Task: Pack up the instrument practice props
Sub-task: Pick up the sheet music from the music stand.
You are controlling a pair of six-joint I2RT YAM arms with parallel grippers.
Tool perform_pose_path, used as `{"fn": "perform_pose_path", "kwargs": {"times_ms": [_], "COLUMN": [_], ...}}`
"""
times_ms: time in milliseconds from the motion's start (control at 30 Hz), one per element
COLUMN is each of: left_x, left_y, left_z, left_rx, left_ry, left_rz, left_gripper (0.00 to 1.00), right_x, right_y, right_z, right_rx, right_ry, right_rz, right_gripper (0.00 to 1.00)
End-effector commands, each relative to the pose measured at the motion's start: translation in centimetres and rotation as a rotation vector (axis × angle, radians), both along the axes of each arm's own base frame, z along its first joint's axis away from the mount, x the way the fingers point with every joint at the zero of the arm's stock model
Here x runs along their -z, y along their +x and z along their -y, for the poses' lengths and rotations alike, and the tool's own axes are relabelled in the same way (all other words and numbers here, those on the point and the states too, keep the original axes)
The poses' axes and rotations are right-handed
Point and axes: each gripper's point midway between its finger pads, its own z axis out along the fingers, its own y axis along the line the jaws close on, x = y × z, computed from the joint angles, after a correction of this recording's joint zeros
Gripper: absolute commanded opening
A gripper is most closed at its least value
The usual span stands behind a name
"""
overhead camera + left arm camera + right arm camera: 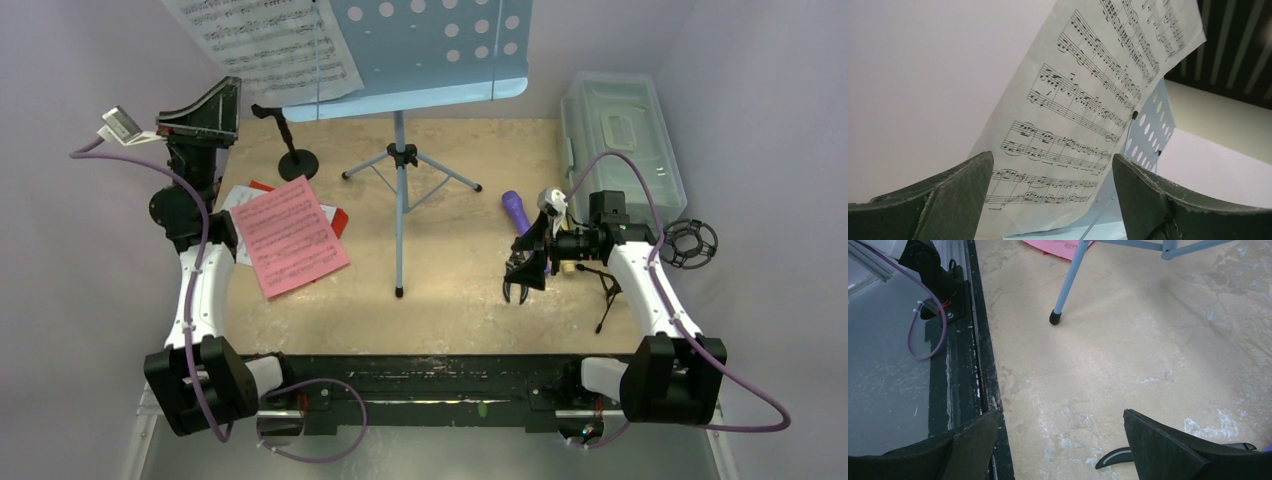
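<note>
A white sheet-music page [265, 40] hangs off the left side of the light-blue perforated music desk [440, 40], which stands on tripod legs [400, 165]. My left gripper [232, 108] is raised and open, aimed up at that page [1083, 100] without touching it; the desk [1148, 130] shows behind. Red and pink pages [290, 235] lie on the table beside the left arm. A black round-base pole [297, 160] stands behind them. My right gripper [520, 285] hangs open over a black clamp-like tool on the table, near the purple microphone [517, 210] and black mic tripod [607, 290].
A translucent grey-green box [620, 140] sits lid-on at the back right. A black ring-shaped mount [692, 243] lies right of the right arm. In the right wrist view a stand foot [1055, 316] and the black front rail [960, 340] show.
</note>
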Motion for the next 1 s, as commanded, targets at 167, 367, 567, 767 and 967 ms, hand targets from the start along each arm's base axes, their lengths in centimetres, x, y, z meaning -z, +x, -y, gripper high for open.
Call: {"fn": "perform_pose_path", "kwargs": {"times_ms": [167,367,567,767,967], "left_x": [0.5,0.1,0.0,-0.1,-0.2], "left_y": [-2.2,-2.6,-2.6,-2.1,-2.3], "left_z": [-1.7,0.3,1.0,0.8,0.9], "left_rx": [0.115,0.236,0.282,0.291,0.293], "left_ry": [-0.031,0.084,0.143,0.145,0.149], "left_rz": [0.122,0.18,0.214,0.217,0.231], "left_gripper": [0.9,0.88,0.84,0.69,0.57], "right_x": [-1.0,-0.9,-0.8,-0.8,-0.8], "right_y": [0.3,0.4,0.4,0.4,0.4], "right_z": [-0.1,-0.1,-0.2,-0.2,-0.2], "right_rx": [-0.026,-0.026,-0.026,-0.026,-0.027], "right_ry": [0.007,0.007,0.009,0.009,0.01], "right_rz": [0.039,0.034,0.03,0.031,0.032], "right_gripper": [0.99,0.99,0.99,0.99,0.99]}}
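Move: The sheet music's middle is some 10 cm ahead of the left hand, 7 cm to its right and 6 cm higher. The music stand's plate is about 15 cm ahead, 31 cm right and 5 cm up. The pink sheet lies about 6 cm ahead, straight in line sideways, and 52 cm below. From the idle right hand the sheet music is roughly 21 cm ahead, 51 cm left and 40 cm up. Left hand dips left 3 cm, returns right, turning clockwise some 15 degrees, partly closing around the sheet music's edge. ##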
